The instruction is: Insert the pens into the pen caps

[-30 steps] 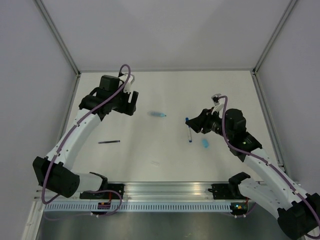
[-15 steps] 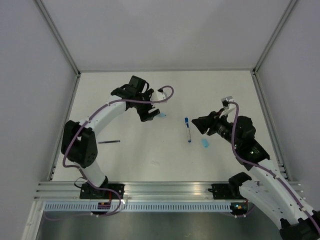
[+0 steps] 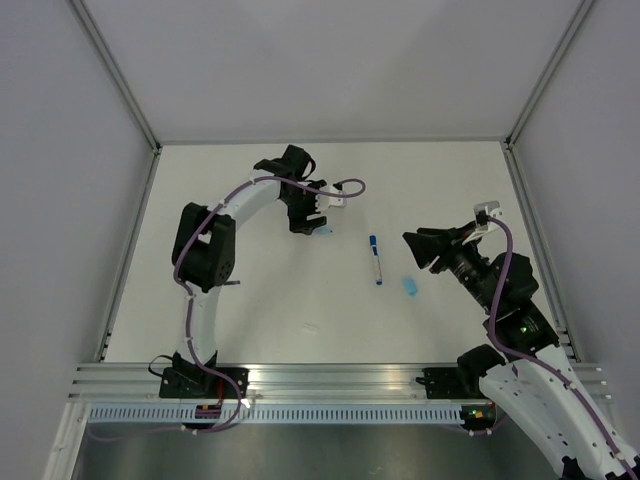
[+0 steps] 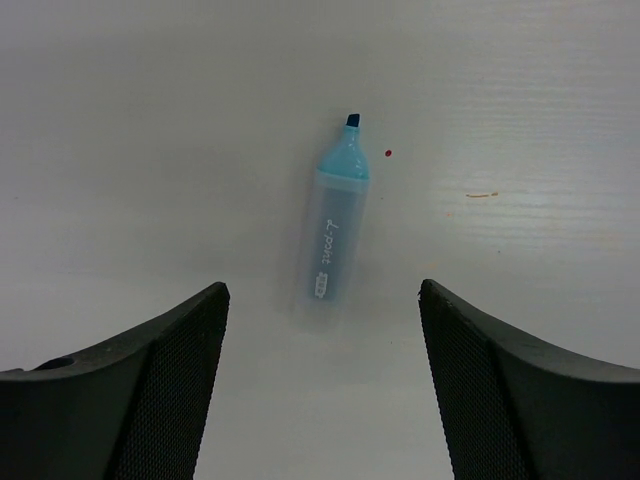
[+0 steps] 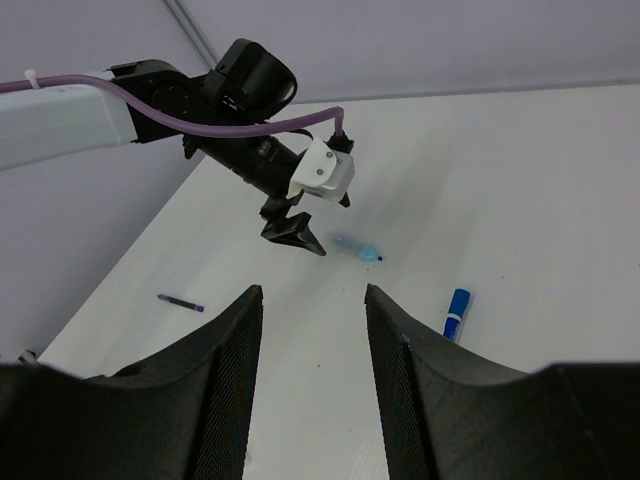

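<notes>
A short pale translucent blue tube with a small dark tip [image 4: 337, 215] lies on the table; it also shows in the top view [image 3: 323, 230] and the right wrist view [image 5: 358, 248]. My left gripper [image 4: 323, 290] is open and empty, hovering over it, jaws on either side of its near end; the gripper also shows in the top view [image 3: 307, 222]. The white pen with blue ends [image 3: 376, 258] lies mid-table. A pale blue cap [image 3: 409, 286] lies right of it. My right gripper [image 3: 412, 248] is open and empty, raised right of the pen. The dark pen [image 5: 181, 302] lies at the left.
The white table [image 3: 450, 180] is walled by grey panels with metal posts [image 3: 115, 75] at the back corners. The left arm [image 3: 205, 250] reaches across the left half of the table and hides most of the dark pen in the top view.
The left arm has come down from just left to above the pale blue tube. The right gripper has drawn back to the right, away from the white pen.
</notes>
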Motion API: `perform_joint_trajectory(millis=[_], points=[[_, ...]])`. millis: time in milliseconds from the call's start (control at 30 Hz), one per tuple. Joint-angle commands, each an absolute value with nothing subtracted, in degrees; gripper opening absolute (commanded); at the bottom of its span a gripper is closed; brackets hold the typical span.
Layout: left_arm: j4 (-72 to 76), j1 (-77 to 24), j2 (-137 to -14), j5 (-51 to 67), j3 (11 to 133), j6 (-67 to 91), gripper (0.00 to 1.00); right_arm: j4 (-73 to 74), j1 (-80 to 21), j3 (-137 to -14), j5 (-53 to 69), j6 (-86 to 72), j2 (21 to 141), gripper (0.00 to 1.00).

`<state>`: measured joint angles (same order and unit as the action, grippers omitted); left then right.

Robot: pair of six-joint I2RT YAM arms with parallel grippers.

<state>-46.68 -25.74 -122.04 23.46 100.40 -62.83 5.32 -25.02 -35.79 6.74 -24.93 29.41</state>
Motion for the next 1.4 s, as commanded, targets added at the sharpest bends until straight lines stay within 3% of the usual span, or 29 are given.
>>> perform_joint_trajectory(millis=[0, 600, 900, 1200, 1367], points=[[-48.6, -25.8, -124.6, 28.3, 103.0, -67.1, 0.81, 6.1, -25.2, -35.9, 5.4, -23.9, 28.8, 0.52], [-45.4, -27.1, -129.3, 27.3, 101.2, -62.1, 0.70, 5.9, -25.2, -35.9, 6.6, -24.2, 28.3, 0.52], [-48.1, -27.2, -132.2, 26.8, 103.3, -58.7, 0.58, 5.7, -25.2, -35.9, 7.2, -24.8, 28.5, 0.52], [-52.8, -27.4, -133.9, 25.9, 102.6, -58.4, 0.38, 5.0, -25.2, -35.4, 8.1, -25.6, 28.7, 0.53], [-47.8, -27.5, -129.9, 26.5, 95.7, -57.3, 0.30, 4.8, -25.2, -35.2, 7.4, -25.9, 28.6, 0.53]])
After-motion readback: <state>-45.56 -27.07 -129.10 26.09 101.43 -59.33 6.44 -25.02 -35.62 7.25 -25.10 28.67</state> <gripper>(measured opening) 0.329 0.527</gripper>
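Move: The left hand hovers with fingers wide open almost over the uncapped light-blue pen, whose middle lies about 5 cm below the hand, 3 cm to its right and 1 cm back. The capped dark-blue pen lies some 17 cm to the right of the light-blue pen and 9 cm nearer the base; the light-blue cap is about 26 cm right of it and 16 cm nearer. From the right hand, the light-blue pen is roughly 18 cm ahead, 24 cm left and 29 cm below. The left fingers come to pinch the light-blue pen's clear body from both sides near the table. The hand first sinks about 4 cm, easing back a centimetre and tipping slightly, then stays low, shifting 1.5 cm to the right along the pen towards its tip while the gripper closes from wide open to roughly a third. ##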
